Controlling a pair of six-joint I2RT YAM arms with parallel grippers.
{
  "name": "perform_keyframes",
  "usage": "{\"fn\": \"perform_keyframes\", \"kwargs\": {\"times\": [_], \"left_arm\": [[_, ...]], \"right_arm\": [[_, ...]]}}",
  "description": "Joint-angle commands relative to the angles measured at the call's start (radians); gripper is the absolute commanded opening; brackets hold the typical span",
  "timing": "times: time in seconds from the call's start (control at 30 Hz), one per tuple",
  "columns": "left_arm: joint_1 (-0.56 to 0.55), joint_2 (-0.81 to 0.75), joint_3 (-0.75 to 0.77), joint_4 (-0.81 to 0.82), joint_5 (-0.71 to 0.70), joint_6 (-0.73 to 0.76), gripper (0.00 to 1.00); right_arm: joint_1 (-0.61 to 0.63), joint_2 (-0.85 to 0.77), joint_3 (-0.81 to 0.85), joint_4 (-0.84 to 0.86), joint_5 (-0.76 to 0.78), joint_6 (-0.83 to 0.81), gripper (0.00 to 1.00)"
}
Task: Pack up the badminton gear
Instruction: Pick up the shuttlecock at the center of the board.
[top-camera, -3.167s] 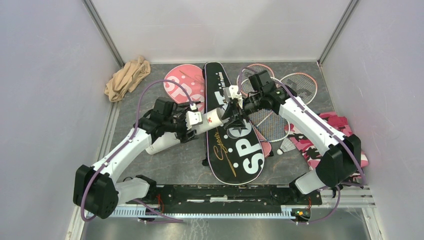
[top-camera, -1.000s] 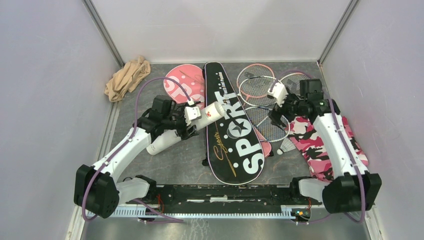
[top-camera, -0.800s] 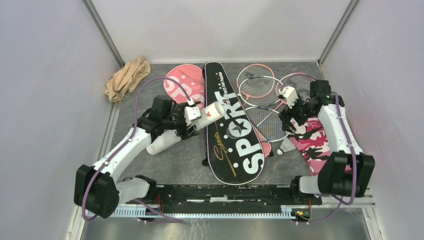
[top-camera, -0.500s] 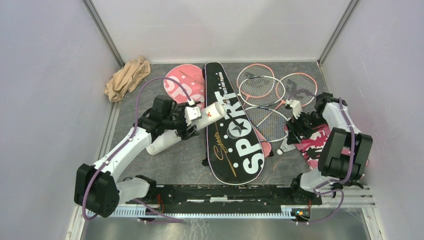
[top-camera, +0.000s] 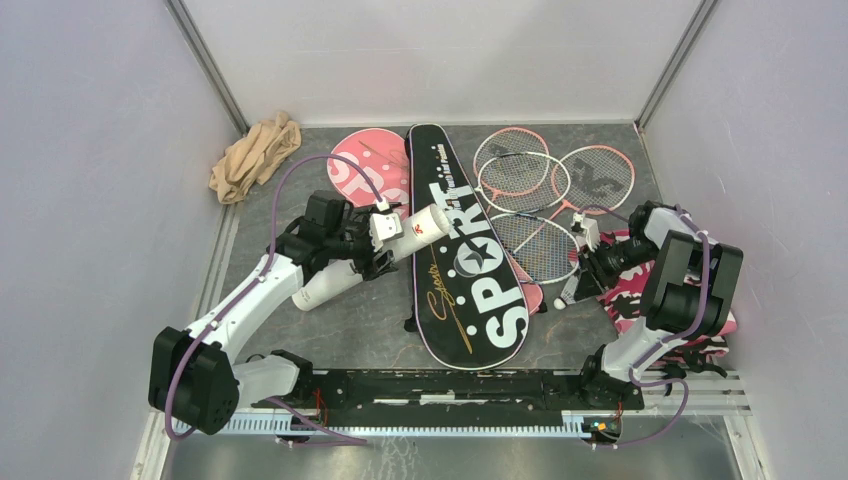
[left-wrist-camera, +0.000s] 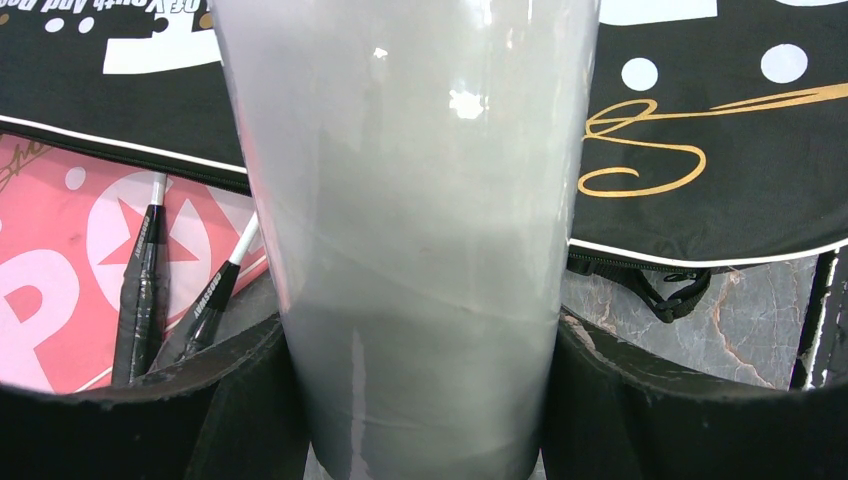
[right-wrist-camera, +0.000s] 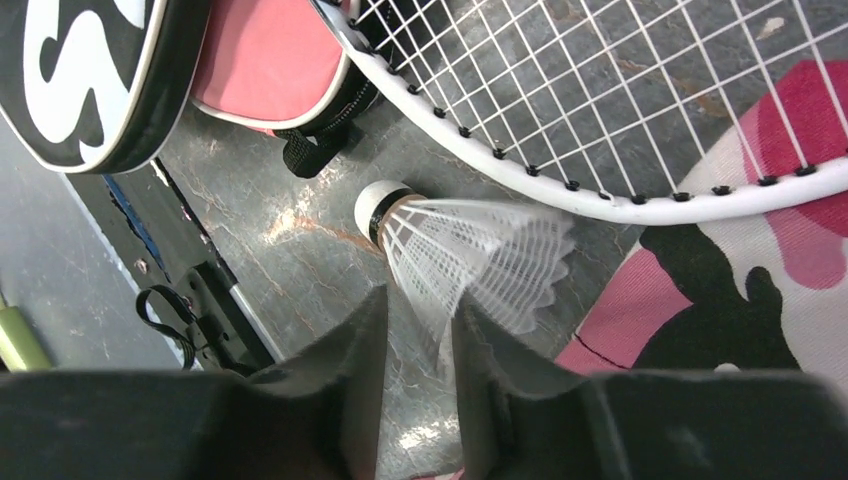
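The long white tube (top-camera: 375, 258) lies slanted left of the black SPORT bag (top-camera: 470, 270), and my left gripper (top-camera: 385, 240) is shut on it; in the left wrist view the tube (left-wrist-camera: 410, 200) fills the gap between both pads of that gripper (left-wrist-camera: 420, 345). A white feathered shuttlecock (top-camera: 572, 292) lies on the floor by the bag's lower right. My right gripper (top-camera: 587, 272) hangs low over it. In the right wrist view its jaws (right-wrist-camera: 420, 305) stand narrow, open, astride the edge of the shuttlecock's (right-wrist-camera: 470, 260) skirt, with floor showing between them. Two pink-framed rackets (top-camera: 540, 190) and a white-framed one lie at the back right.
A pink bag (top-camera: 365, 170) lies behind the tube, partly under the black one. Beige cloth (top-camera: 255, 155) sits in the back left corner. Pink camouflage cloth (top-camera: 625, 300) lies under my right arm, beside the shuttlecock. A racket head (right-wrist-camera: 520, 170) lies just past the shuttlecock.
My right arm has swung from over the rackets down to the shuttlecock at the front right, and its jaws have narrowed. The left arm and tube have not moved.
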Motion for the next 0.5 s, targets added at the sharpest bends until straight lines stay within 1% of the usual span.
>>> {"fn": "perform_keyframes", "kwargs": {"times": [0.0, 0.07, 0.1, 0.13, 0.33, 0.47], "left_arm": [[0.001, -0.003, 0.033, 0.013, 0.032, 0.005, 0.02], [0.002, -0.005, 0.033, 0.014, 0.027, 0.005, 0.02], [0.002, -0.006, 0.034, 0.013, 0.024, 0.005, 0.02], [0.002, -0.004, 0.035, 0.014, 0.023, 0.007, 0.02], [0.001, 0.002, 0.038, 0.021, 0.007, 0.000, 0.02], [0.001, 0.014, 0.043, 0.029, 0.003, -0.013, 0.02]], "right_arm": [[-0.010, -0.004, 0.005, -0.081, -0.057, -0.114, 0.25], [-0.013, -0.027, 0.015, -0.081, -0.049, -0.103, 0.10], [-0.015, -0.045, 0.019, -0.081, -0.042, -0.099, 0.04], [-0.015, -0.061, 0.026, -0.081, -0.037, -0.092, 0.01], [-0.014, -0.189, 0.074, -0.084, -0.020, -0.044, 0.00], [0.008, -0.261, 0.127, -0.085, -0.042, -0.009, 0.00]]}}
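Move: The shuttlecock on the table lies right at the right gripper's half-open fingers, its middle about 2 cm to their left and 1 cm below, level fore and aft, cork pointing back and left. The white racket's head is some 9 cm ahead and 9 cm to the left of that hand; the pink camo cloth lies about 18 cm to its right, level with it. From the left hand the shuttlecock is roughly 44 cm right, 10 cm back and 12 cm lower. Close the right gripper fully, pinching the side of the shuttlecock's feather skirt between the fingertips while the hand stays in place. Then raise it straight off the table, gathering speed, about 4.5 cm up and some 2 cm forward, letting the fingers swing forward around 10 degrees. Keep the left gripper still, holding the white tube. ##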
